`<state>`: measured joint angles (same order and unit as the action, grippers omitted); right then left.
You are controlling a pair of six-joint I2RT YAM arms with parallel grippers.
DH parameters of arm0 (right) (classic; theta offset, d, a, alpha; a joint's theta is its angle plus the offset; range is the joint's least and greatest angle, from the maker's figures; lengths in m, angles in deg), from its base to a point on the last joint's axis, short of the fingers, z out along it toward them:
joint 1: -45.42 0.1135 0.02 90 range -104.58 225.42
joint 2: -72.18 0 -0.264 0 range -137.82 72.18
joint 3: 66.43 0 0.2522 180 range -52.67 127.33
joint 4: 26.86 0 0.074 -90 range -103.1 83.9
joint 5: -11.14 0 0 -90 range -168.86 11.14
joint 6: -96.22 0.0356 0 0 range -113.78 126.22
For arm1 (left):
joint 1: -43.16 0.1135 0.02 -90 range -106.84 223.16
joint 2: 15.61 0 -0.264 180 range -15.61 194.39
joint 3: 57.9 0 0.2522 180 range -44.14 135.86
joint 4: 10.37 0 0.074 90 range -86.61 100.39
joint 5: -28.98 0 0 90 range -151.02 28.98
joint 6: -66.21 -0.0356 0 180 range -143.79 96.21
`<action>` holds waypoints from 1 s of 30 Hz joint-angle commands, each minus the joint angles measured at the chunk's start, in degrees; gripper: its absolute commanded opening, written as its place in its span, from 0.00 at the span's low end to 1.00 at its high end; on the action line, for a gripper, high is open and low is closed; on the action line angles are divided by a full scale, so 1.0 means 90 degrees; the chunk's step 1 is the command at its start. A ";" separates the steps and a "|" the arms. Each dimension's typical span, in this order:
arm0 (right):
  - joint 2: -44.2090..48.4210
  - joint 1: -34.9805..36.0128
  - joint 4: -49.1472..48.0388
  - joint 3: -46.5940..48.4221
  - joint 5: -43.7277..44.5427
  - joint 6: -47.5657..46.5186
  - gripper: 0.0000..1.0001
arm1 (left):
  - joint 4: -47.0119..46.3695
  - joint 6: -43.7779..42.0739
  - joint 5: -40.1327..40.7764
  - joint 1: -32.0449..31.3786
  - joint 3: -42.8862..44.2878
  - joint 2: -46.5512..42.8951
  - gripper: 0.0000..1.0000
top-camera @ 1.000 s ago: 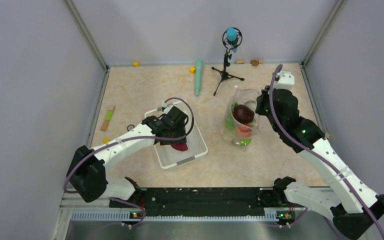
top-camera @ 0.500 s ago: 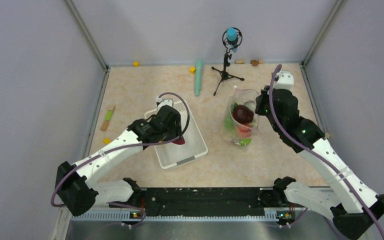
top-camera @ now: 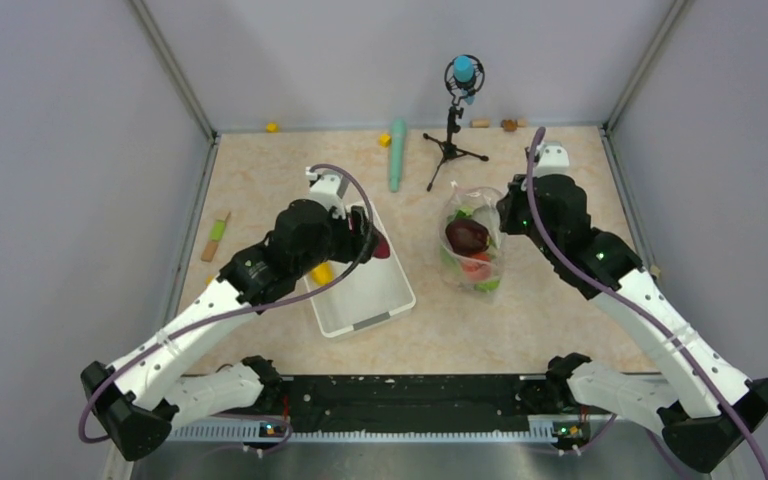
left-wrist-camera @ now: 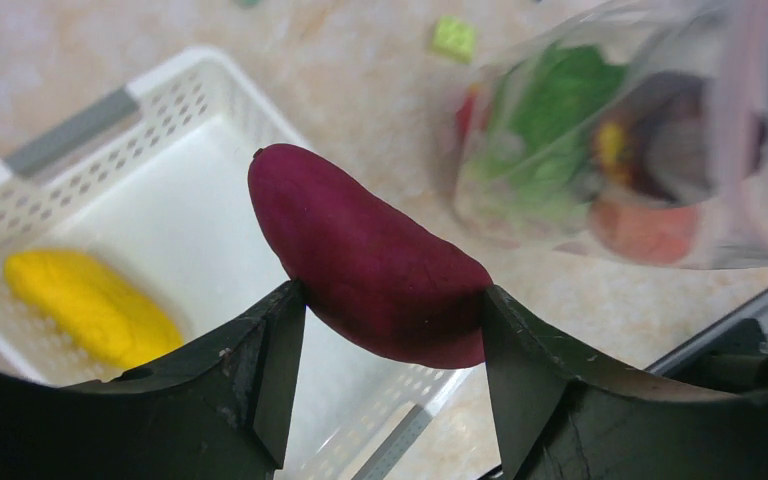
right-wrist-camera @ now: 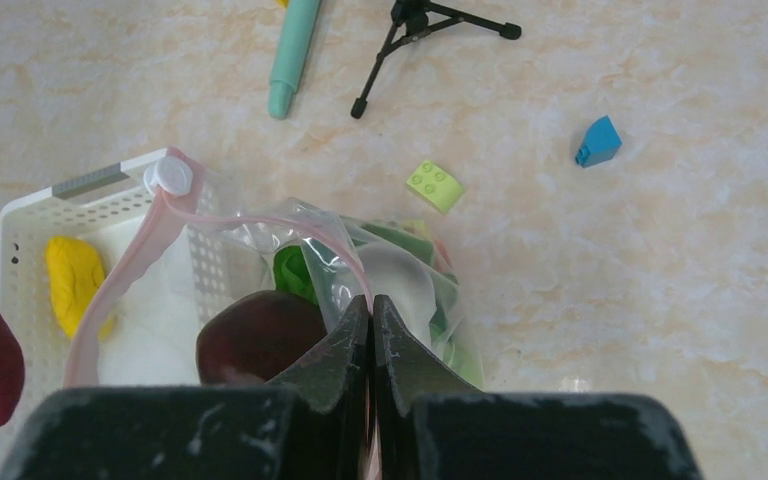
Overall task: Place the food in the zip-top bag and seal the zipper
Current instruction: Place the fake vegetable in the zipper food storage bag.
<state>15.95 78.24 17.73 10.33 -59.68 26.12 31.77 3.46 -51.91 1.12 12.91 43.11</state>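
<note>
My left gripper point(top-camera: 373, 245) is shut on a dark maroon root point(left-wrist-camera: 370, 265) and holds it in the air over the right side of the white basket point(top-camera: 380, 308), to the left of the bag. A yellow food piece point(left-wrist-camera: 90, 305) lies in the basket. The clear zip-top bag point(top-camera: 472, 262) stands upright with its mouth held open. Inside it are a dark maroon piece point(right-wrist-camera: 260, 335), green leafy food point(right-wrist-camera: 295, 270) and a red-orange piece point(top-camera: 477, 268). My right gripper point(right-wrist-camera: 371, 300) is shut on the bag's pink zipper point(right-wrist-camera: 120, 280) at the rim.
A teal cylinder point(top-camera: 397, 153) and a small tripod with a blue-tipped microphone point(top-camera: 453, 130) stand behind the bag. A green block point(right-wrist-camera: 434, 185) and a blue block point(right-wrist-camera: 597, 141) lie near the bag. A green-and-tan stick point(top-camera: 216, 237) lies at the left wall.
My left arm has lifted the maroon root out of the basket and carried it up. The right gripper has drawn the bag slightly to the left.
</note>
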 commanded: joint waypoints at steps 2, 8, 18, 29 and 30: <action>0.0044 -0.0053 -0.0056 0.0477 -0.0365 -0.0028 0.00 | -0.1427 -0.0848 -0.1280 0.0006 0.0870 -0.0216 0.00; 0.0066 -0.0050 -0.0059 0.0539 -0.0558 0.0054 0.00 | -0.1884 -0.1003 -0.3076 0.0003 0.1751 0.0492 0.00; 0.0311 -0.0048 -0.0152 0.0575 -0.0793 0.0241 0.00 | -0.1829 -0.1483 -0.5359 -0.0251 0.3130 0.2259 0.00; 0.0425 -0.0053 -0.0340 0.0446 -0.0798 0.0306 0.00 | -0.1477 -0.1236 -0.6136 -0.0290 0.3246 0.3045 0.00; 0.0440 -0.0050 -0.0371 0.0433 -0.0813 0.0310 0.00 | -0.1405 -0.1194 -0.6058 -0.0290 0.3314 0.3125 0.00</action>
<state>18.18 78.24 18.19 12.01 -66.50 28.35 18.88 -8.21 -105.20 -1.48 39.14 69.88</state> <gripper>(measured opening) 0.007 0.655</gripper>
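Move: The left hand grips the purple sweet potato just off the basket's right edge. The bag's middle lies about 20 cm to this hand's right, 4 cm ahead and 13 cm below, with the eggplant inside about 19 cm right, 5 cm ahead and 11 cm down. Some 20 cm below the hand, the basket's middle is 4 cm left and 2 ahead, the yellow fruit 11 cm left and 3 ahead. From the right hand, the bag's middle is about 4 cm left, level fore and aft, 18 cm below. Still pinching the sweet potato, the left hand carries it in an arc to the bag's open mouth: up about 16 cm while swinging right, then down about 7, ending some 17 cm to the right and 4 back. The wrist turns about 55 degrees clockwise until the fingers point right. The right hand keeps its pinch on the bag's rim, easing about 2 cm left and 2 up. ##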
